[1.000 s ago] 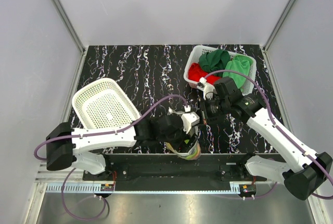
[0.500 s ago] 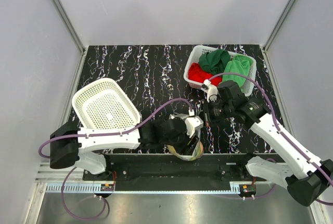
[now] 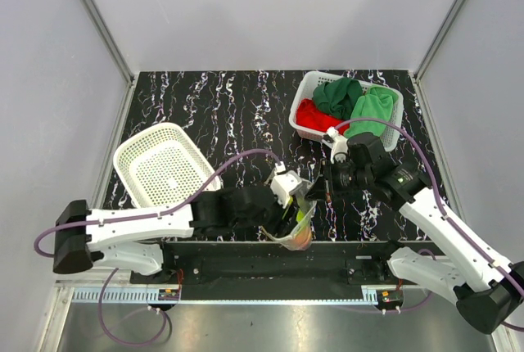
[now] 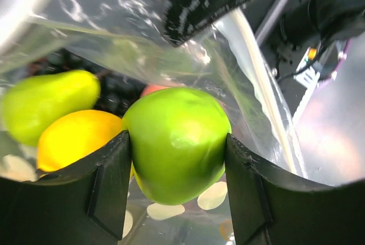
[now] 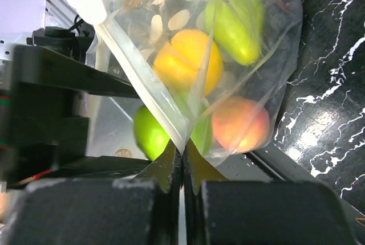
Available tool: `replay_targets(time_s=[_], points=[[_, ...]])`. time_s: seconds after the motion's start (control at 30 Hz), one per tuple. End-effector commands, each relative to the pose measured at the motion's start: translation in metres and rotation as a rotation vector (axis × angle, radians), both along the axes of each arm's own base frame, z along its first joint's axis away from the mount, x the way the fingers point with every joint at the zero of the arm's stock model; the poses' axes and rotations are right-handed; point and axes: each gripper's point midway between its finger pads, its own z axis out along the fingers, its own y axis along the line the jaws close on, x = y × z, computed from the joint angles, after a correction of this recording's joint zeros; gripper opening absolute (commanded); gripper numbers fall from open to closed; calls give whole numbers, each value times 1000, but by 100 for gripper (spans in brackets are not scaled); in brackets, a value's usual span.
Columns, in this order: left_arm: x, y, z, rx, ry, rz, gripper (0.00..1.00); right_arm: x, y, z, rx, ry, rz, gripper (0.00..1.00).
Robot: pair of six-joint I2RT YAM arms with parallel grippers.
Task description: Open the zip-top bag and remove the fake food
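The clear polka-dot zip-top bag (image 5: 171,45) hangs open at the table's near edge (image 3: 296,233). My right gripper (image 5: 183,156) is shut on the bag's rim and holds it up. My left gripper (image 4: 178,165) reaches inside the bag and is shut on a green apple (image 4: 178,142), which also shows in the right wrist view (image 5: 150,137). Inside the bag lie a second green fruit (image 4: 48,102), the yellow fruit (image 4: 77,142) and the orange-pink peach (image 5: 240,124), which is mostly hidden behind the held apple in the left wrist view.
An empty white perforated basket (image 3: 164,165) stands at the left. A second white basket (image 3: 304,90) at the back right holds red (image 3: 309,115) and green cloths (image 3: 360,100). Metal rails and cables run along the near edge below the bag.
My left gripper has closed on the green apple. The bag's mouth has opened wider and tilted. My right gripper moved slightly right, still holding the rim.
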Motion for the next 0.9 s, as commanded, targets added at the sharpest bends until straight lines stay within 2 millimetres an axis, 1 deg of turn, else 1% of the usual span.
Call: replay_targets(time_s=[0.0, 0.07, 0.13, 0.17, 0.2, 0.23, 0.27, 0.3, 0.33, 0.37, 0.4, 0.43, 0.47, 0.5, 0.53, 0.57, 0.6, 0.63, 0.67, 0.7, 0.73, 0.77, 0.8, 0.83, 0.87], points=[[21, 8, 40, -85, -102, 99, 0, 10, 0, 4, 5, -56, -33, 0], [34, 16, 45, -88, -129, 184, 0, 12, 0, 2, 1, -60, -35, 0], [42, 26, 57, -130, -140, 264, 0, 14, -1, 0, -12, -66, -42, 0], [41, 28, 61, -159, -131, 278, 0, 16, -1, 1, -14, -74, -40, 0], [41, 27, 73, -240, -124, 286, 0, 16, -1, 1, -13, -70, -38, 0], [35, 22, 82, -302, -90, 259, 0, 16, 0, 1, -11, -70, -33, 0], [33, 18, 95, -360, -81, 250, 0, 16, 1, 1, -6, -67, -28, 0], [32, 20, 102, -383, -73, 252, 0, 14, 2, 1, -3, -63, -21, 0], [34, 22, 115, -408, -74, 269, 0, 15, 4, 2, 2, -67, -19, 0], [35, 28, 112, -374, -71, 288, 0, 14, 4, -1, 2, -58, -17, 0], [37, 34, 117, -369, -79, 311, 0, 14, 5, -1, 8, -59, -13, 0], [45, 46, 128, -383, -95, 377, 0, 14, 4, -3, 5, -54, -13, 0], [48, 62, 120, -328, -97, 425, 0, 13, 4, -5, 3, -49, -15, 0], [53, 75, 118, -310, -102, 483, 0, 12, 4, -7, 1, -45, -13, 0], [61, 98, 126, -339, -106, 592, 0, 12, 4, -7, 2, -41, -11, 0], [62, 117, 116, -288, -109, 638, 0, 10, 5, -9, 5, -36, -4, 0], [64, 130, 115, -301, -96, 691, 0, 9, 4, -10, 4, -30, -6, 0], [67, 156, 123, -348, -114, 769, 0, 8, 4, -11, 3, -26, -5, 0], [67, 175, 107, -293, -121, 818, 0, 8, 3, -12, 3, -26, -5, 0], [69, 191, 105, -326, -91, 897, 0, 7, 4, -12, 4, -25, -2, 0], [69, 226, 93, -278, -122, 989, 0, 7, 3, -12, 3, -29, -1, 0], [69, 243, 88, -277, -124, 1047, 0, 8, 3, -11, 3, -34, -1, 0], [72, 260, 86, -325, -108, 1148, 0, 7, 2, -10, 5, -41, 0, 0], [69, 275, 77, -296, -117, 1183, 0, 7, 3, -10, 4, -44, 3, 0], [69, 281, 75, -301, -134, 1173, 0, 7, 3, -8, 8, -51, 4, 0]])
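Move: The green apple is already in the left hand's fingers, still inside the bag's mouth. The white basket it goes to is centred roughly 34 cm to the left, 13 cm ahead and 14 cm below. The bag's pinched edge is about 5 cm ahead, 4 cm right and 4 cm up. Down in the bag the yellow fruit lies some 2 cm ahead, 4 cm left, and the peach 3 cm back, 1 cm right, both about 11 cm below. From the right hand the basket is about 38 cm left, 7 cm ahead. Keeping its grip on the green apple, the left hand draws it up out of the bag, rising about 8 cm with a little forward drift, then sweeps left with gathering speed, some 19 cm in all, towards the white basket while still easing up and forward, the wrist swinging nearly 50 degrees counter-clockwise. The right hand keeps the bag's edge pinched shut in its fingers and holds it nearly in place, sinking only about 2 cm late on. ##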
